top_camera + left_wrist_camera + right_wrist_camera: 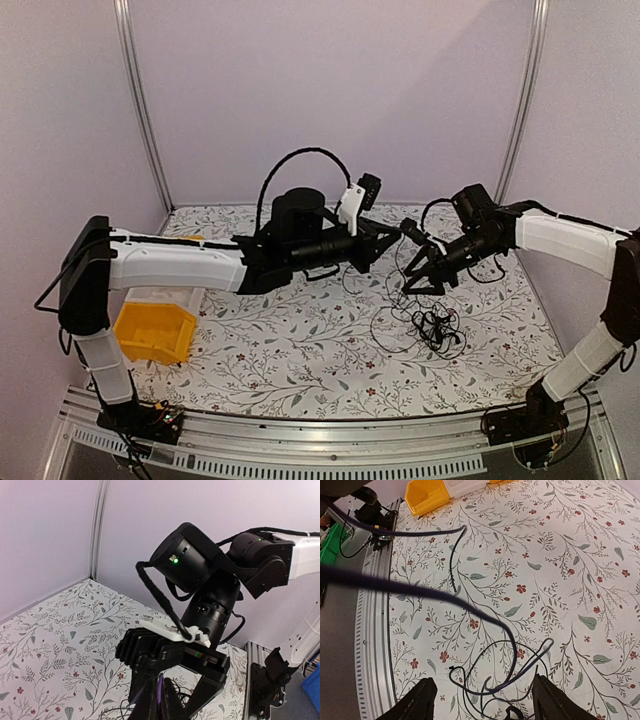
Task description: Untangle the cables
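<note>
The cables [436,330] lie as a loose black tangle on the floral tabletop, right of centre. In the right wrist view their loops [512,677] spread between and below my fingers, and one strand [440,596] rises out of focus toward the upper left. My left gripper [398,238] hangs above the table at the middle. In the left wrist view it [161,700] is shut, with a thin dark strand pinched between its fingers. My right gripper [420,283] hovers just above the tangle. It [485,702] stands open and holds nothing.
A yellow bin [155,330] sits at the left edge of the table, also seen as the yellow bin [427,495] in the right wrist view. The right arm's wrist [210,605] fills the space close in front of my left gripper. A metal rail [320,440] runs along the near edge.
</note>
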Tool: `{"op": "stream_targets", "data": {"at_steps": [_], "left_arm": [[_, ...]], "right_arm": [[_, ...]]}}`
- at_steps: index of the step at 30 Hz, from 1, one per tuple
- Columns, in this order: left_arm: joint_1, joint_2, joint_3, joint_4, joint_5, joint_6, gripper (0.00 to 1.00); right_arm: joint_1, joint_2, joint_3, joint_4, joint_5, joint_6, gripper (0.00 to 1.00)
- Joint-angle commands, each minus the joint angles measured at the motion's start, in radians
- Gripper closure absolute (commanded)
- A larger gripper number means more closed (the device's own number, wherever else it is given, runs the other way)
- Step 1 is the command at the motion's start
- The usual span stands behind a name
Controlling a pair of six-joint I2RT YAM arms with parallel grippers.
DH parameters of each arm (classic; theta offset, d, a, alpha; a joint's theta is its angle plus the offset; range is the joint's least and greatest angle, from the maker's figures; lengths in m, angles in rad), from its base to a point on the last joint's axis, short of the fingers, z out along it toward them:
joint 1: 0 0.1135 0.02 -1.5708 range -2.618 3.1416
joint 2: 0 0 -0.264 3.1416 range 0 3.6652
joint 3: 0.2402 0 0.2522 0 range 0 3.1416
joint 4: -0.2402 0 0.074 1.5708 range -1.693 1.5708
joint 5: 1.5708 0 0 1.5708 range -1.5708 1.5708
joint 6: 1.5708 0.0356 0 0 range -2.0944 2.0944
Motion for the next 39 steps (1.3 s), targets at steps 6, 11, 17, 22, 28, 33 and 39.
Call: {"op": "stream_targets", "data": {"at_steps": [6, 11, 17, 22, 28, 33, 39], "left_arm": [[-0.001, -0.059, -0.061, -0.056, -0.051, -0.040, 1.00], [-0.002, -0.111, -0.030, -0.116, -0.085, -0.010, 1.00], [0.000, -0.263, 0.079, -0.255, -0.222, 0.135, 1.00], [0.011, -0.333, 0.269, -0.440, -0.316, 0.268, 1.00], [0.022, -0.332, 0.504, -0.622, -0.432, 0.396, 1.00], [0.069, -0.334, 0.604, -0.716, -0.521, 0.438, 1.00], [0.160, -0.360, 0.621, -0.776, -0.552, 0.426, 1.00]], "right_arm": [[0.019, 0.205, -0.016, 0.175, -0.095, 0.078, 0.33], [0.019, 0.320, -0.012, 0.215, -0.084, 0.127, 0.47], [0.013, 0.393, -0.025, 0.240, 0.018, 0.159, 0.65], [-0.015, 0.413, -0.022, 0.240, 0.065, 0.172, 0.71], [-0.082, 0.423, -0.017, 0.239, 0.120, 0.189, 0.74], [-0.147, 0.413, -0.016, 0.242, 0.183, 0.204, 0.78], [-0.199, 0.411, -0.028, 0.244, 0.241, 0.196, 0.79]]}}
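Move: Beneath the right hand, the tangle of cables lies some 16 cm down, about 8 cm to its right and 2 cm back; a loose loop spreads about 9 cm to the left of the tangle, roughly level with it. From the left hand, which already grips one cable between shut fingers, the tangle is about 13 cm right, 3 cm back and 27 cm below. Keeping its pinch on the cable, the left hand dips about 4 cm, then sweeps up and left away from the tangle, ending some 30 cm higher and 20 cm farther left, tipping up and turning counter-clockwise. The open right hand drops about 13 cm towards the tangle as its fingers narrow most of the way, then skims low forward and right to the tangle's far side, turning clockwise. ##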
